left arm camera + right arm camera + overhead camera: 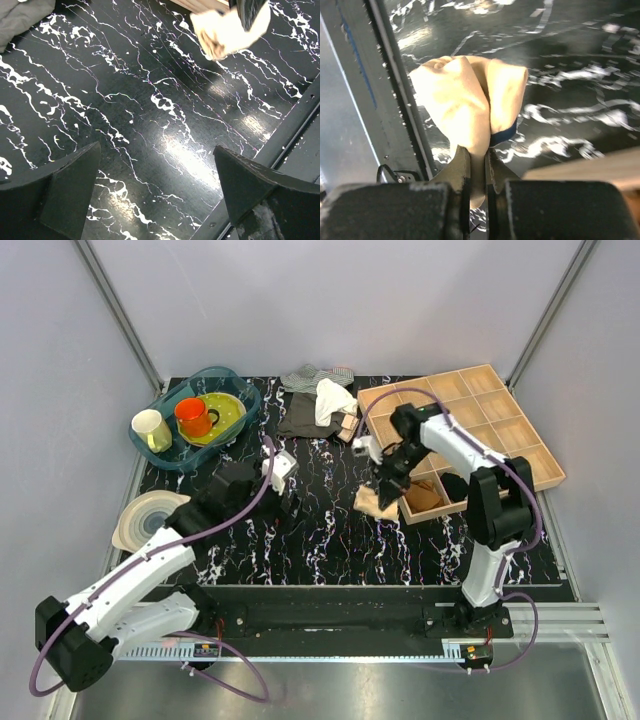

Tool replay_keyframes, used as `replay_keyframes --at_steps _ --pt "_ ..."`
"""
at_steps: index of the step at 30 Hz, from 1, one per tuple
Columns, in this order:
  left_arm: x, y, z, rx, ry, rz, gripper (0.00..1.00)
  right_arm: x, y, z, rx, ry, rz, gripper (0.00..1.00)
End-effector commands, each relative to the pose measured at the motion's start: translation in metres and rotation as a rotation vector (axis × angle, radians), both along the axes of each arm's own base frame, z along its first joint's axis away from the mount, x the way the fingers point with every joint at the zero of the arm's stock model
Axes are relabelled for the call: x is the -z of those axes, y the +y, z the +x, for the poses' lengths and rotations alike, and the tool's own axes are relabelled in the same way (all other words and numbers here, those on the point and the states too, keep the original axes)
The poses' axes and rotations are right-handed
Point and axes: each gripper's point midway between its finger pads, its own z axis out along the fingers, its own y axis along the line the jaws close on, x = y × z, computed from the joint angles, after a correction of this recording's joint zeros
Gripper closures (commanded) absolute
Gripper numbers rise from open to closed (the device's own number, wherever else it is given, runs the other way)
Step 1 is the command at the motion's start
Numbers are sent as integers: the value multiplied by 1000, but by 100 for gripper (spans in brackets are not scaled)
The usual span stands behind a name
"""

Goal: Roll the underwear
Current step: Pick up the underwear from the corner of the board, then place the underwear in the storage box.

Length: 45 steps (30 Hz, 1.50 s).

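Note:
The underwear [372,502] is a pale beige bunch with dark edging, just left of the wooden tray's near corner. My right gripper [386,484] is shut on it from above. In the right wrist view the fabric [465,100] is folded into two lobes, pinched between the closed fingers of the gripper [477,152], over the black marbled table. My left gripper [286,496] is open and empty, left of the underwear and apart from it. In the left wrist view its gripper [157,170] frames bare table, and the underwear [225,30] shows at the top right.
A wooden compartment tray [500,410] stands at the back right with an orange-brown bundle [425,495] in a near cell. A clothes pile with a white cloth [333,398] lies at the back centre. A blue bin [195,430] with cups and a stack of plates [145,515] sit at the left.

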Motion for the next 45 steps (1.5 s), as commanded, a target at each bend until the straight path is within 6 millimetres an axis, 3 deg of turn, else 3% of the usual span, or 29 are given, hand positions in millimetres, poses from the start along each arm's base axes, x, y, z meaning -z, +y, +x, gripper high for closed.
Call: replay_keyframes --at_steps 1,7,10,12,16,21,25,32,37,45 --pt "-20 4 -7 78 8 37 1 -46 -23 44 135 -128 54 98" --pt "14 5 -6 131 94 150 1 -70 -95 124 425 -303 -28 99" --pt "21 4 -6 143 122 158 1 -81 -130 154 540 -372 -72 99" --pt "23 7 -5 133 128 166 1 -85 -176 169 658 -392 -107 99" --pt "20 9 -3 121 118 166 1 -83 -239 187 796 -408 -175 100" --pt "18 13 -2 101 107 173 1 -73 -298 185 912 -394 -246 100" --pt "17 15 -1 97 102 177 1 -69 -350 168 1003 -386 -314 99" --pt "24 15 1 96 126 191 1 -43 -411 139 1059 -369 -461 99" --pt "33 14 0 107 153 206 1 -19 -440 126 1017 -380 -586 99" --pt "57 18 2 95 217 269 1 10 -466 143 866 -436 -655 98"
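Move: The right hand already holds the rolled underwear; the box's empty near-right corner compartment lies about 44 cm to its right, 12 cm ahead and 8 cm below. In the same row and at similar depth, the striped roll is some 34 cm right and 7 cm ahead, the black roll 21 cm right and 5 cm ahead. From the left hand the corner compartment is roughly 69 cm right, 14 cm ahead and 17 cm below. The right hand, still pinching underwear, arcs forward then 45 cm right to the corner compartment; left sinks slightly. ##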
